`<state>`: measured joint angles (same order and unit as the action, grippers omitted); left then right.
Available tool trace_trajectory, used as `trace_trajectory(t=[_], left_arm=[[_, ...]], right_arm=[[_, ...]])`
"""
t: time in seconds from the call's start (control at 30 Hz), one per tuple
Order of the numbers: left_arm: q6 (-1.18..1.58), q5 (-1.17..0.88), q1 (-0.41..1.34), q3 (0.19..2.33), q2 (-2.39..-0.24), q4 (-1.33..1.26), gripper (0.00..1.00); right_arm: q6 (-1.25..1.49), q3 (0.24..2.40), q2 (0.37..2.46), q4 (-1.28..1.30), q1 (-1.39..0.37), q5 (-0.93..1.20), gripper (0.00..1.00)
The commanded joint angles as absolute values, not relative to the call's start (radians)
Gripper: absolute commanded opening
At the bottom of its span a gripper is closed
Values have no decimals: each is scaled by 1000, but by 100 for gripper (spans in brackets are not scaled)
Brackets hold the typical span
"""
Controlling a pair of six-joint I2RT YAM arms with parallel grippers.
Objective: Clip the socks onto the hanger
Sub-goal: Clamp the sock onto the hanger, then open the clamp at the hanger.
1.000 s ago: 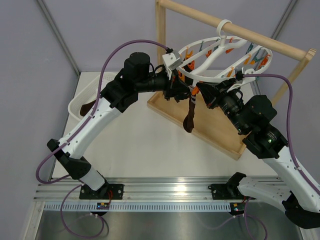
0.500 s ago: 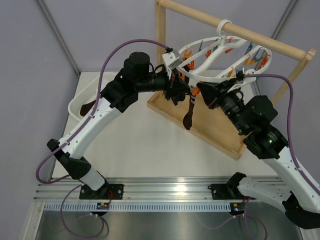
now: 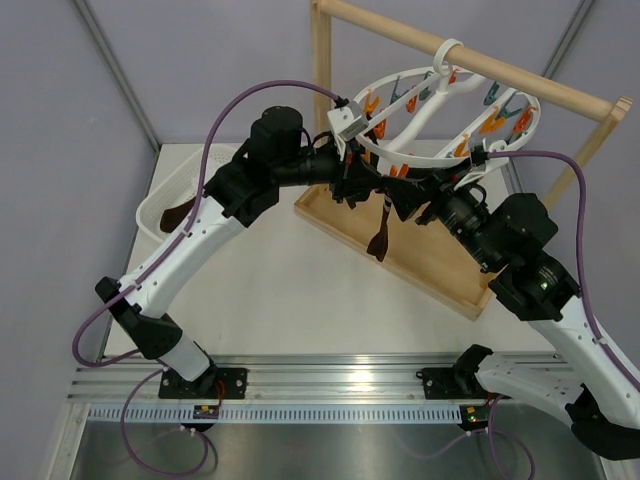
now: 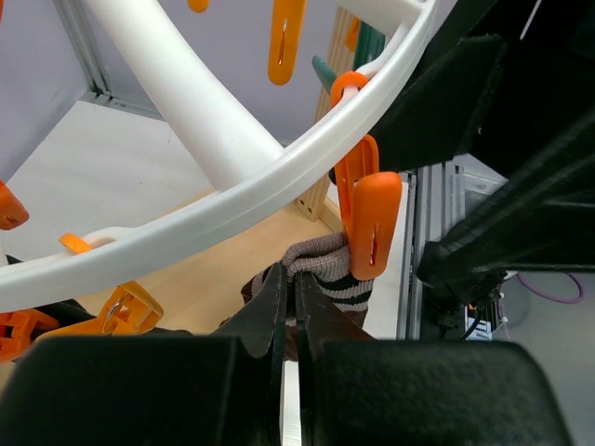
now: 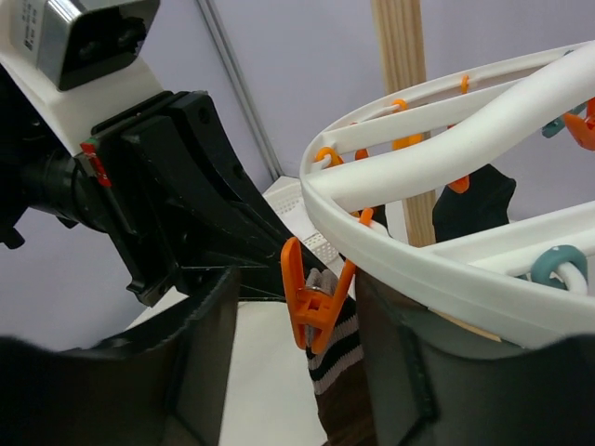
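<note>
The hanger (image 3: 432, 108), a white ring with orange and teal clips, hangs by its hook from the wooden rail. A brown sock (image 3: 382, 228) with a striped cuff dangles below its near rim. In the left wrist view an orange clip (image 4: 368, 221) is clamped on the sock's cuff (image 4: 337, 277), and my left gripper (image 4: 291, 276) is shut on the cuff edge just beside the clip. In the right wrist view my right gripper (image 5: 302, 288) is open, its fingers (image 5: 200, 358) standing on either side of the same clip (image 5: 311, 295) without touching it. The sock (image 5: 339, 376) hangs down between them.
The wooden stand's flat base board (image 3: 435, 268) sits under the hanger. A white mesh basket (image 3: 158, 203) with a dark sock (image 3: 180, 214) stands at the left. Another dark sock (image 5: 476, 200) hangs from the far side of the ring.
My right gripper has opened and let go of the orange clip, which now pinches the sock. The hanger ring has swung up a little. The left gripper stays shut on the cuff.
</note>
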<state>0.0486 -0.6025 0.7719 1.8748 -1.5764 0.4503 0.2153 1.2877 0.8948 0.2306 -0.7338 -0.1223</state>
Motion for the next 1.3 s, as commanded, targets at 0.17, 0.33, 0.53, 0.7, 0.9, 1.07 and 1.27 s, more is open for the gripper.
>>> trace_trajectory(t=[0.17,0.33,0.53,0.7,0.9,1.07,1.27], left_arm=[[80,-581,775,1830,-1537,387,25],[123,-538,752,1772,-1494,379,79],[186,-450,695,1614,-1407,393,99],[216,-261,629,1450,-1299,481,99],[357,-268,350,1318,-1253,580,99],[319,-216,255,1227,-1204,588,99],[276,-207,232,1057,-1105,453,99]], right_arm=[[232,1308,870,282,-742,-103,73],[233,1321,857,337,-742,-133,77],[248,1374,859,465,-742,-143,78],[270,1428,845,606,-742,-291,78],[287,1506,880,723,-741,-498,78],[264,1517,933,655,-742,-483,77],[241,1525,1037,546,-742,-448,74]])
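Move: The left hand still grips the brown sock's cuff; the orange clip biting that cuff is about 4 cm to its right, 2 cm back and 1 cm up. The black sock hangs some 5 cm ahead, 2 cm left and 4 cm lower; the basket is roughly 20 cm ahead, 40 cm left and 40 cm below. From the right hand, already half open around it, that clip lies about 3 cm ahead, 1 cm left, level in height. Left lets go of the sock, swinging 25 cm left and 20 down; open right hand shifts rightwards. ##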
